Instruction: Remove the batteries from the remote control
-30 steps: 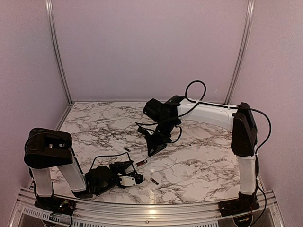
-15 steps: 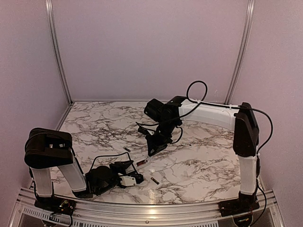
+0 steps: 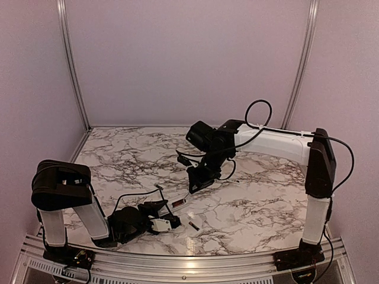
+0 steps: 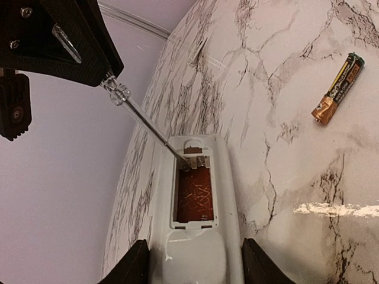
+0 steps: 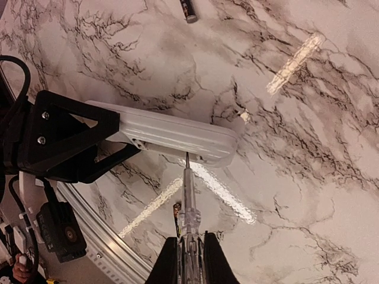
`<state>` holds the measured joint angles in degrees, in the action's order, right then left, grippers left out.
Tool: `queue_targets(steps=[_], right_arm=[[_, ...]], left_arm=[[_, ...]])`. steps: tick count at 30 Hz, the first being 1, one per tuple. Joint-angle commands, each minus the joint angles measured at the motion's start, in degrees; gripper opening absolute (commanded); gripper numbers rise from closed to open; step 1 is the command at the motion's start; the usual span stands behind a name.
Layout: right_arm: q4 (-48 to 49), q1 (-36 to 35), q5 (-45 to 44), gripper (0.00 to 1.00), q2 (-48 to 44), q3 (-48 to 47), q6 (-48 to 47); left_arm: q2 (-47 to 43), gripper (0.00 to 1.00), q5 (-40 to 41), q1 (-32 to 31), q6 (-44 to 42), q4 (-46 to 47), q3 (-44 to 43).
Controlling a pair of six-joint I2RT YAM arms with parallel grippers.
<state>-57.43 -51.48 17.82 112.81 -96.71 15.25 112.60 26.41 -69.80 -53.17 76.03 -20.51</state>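
The white remote control [image 4: 195, 236] is held tipped up on its side edge, its reddish battery recess [image 4: 194, 195] open with nothing in it. My left gripper [image 4: 195, 263] is shut on the remote's near end, low at the front left [image 3: 159, 223]. My right gripper [image 5: 188, 251] is shut on a clear-handled screwdriver [image 5: 189, 201]. The screwdriver's tip rests at the recess's spring end [image 4: 180, 160]. It hangs over the remote [image 3: 177, 205] from behind [image 3: 198, 179]. One battery [image 4: 339, 89] lies right of the remote [image 3: 193, 225]. Another battery [image 3: 159, 187] lies farther back [image 5: 188, 9].
A small white scrap [image 3: 190, 212] lies just past the remote's far end. The aluminium rail [image 3: 177, 260] marks the table's near edge, close to the left gripper. Pink walls close in the marble table [image 3: 260, 201] at the back and sides.
The right arm's elbow and forearm have swung a little to the right, while the screwdriver tip stays at the remote. The left gripper and the remote have not moved.
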Motion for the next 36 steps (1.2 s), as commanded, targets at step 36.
queue_targets(steps=[36], right_arm=[[50.2, 0.6, -35.8, 0.0, -14.9, 27.8, 5.7]], left_arm=[[-5.6, 0.0, -8.2, 0.4, 9.2, -1.4, -0.5]])
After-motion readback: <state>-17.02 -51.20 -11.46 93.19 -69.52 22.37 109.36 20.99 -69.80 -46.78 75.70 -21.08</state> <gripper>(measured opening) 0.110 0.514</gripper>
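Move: The right hand holds the screwdriver, its tip at the open remote, whose middle lies about 8 cm below the right hand, 6 cm to the left and 3 cm back. Also from the right hand, on the table 12 cm below, are the near battery (9 cm back, 3 cm right), the far battery (7 cm ahead, 11 cm left) and the battery cover (10 cm ahead, 18 cm right). The left hand grips the remote, whose middle is roughly 3 cm ahead and 3 cm right of it. The screwdriver tip comes free of the emptied battery bay as the right hand, still gripping the tool, rises some 12 cm, drifting slightly right. It then swings about 9 cm forward over open table away from the remote, sinking roughly half the height gained, fingertips tilting forward some 35 degrees. The left hand keeps its grip, late on raising the remote about 2 cm. ##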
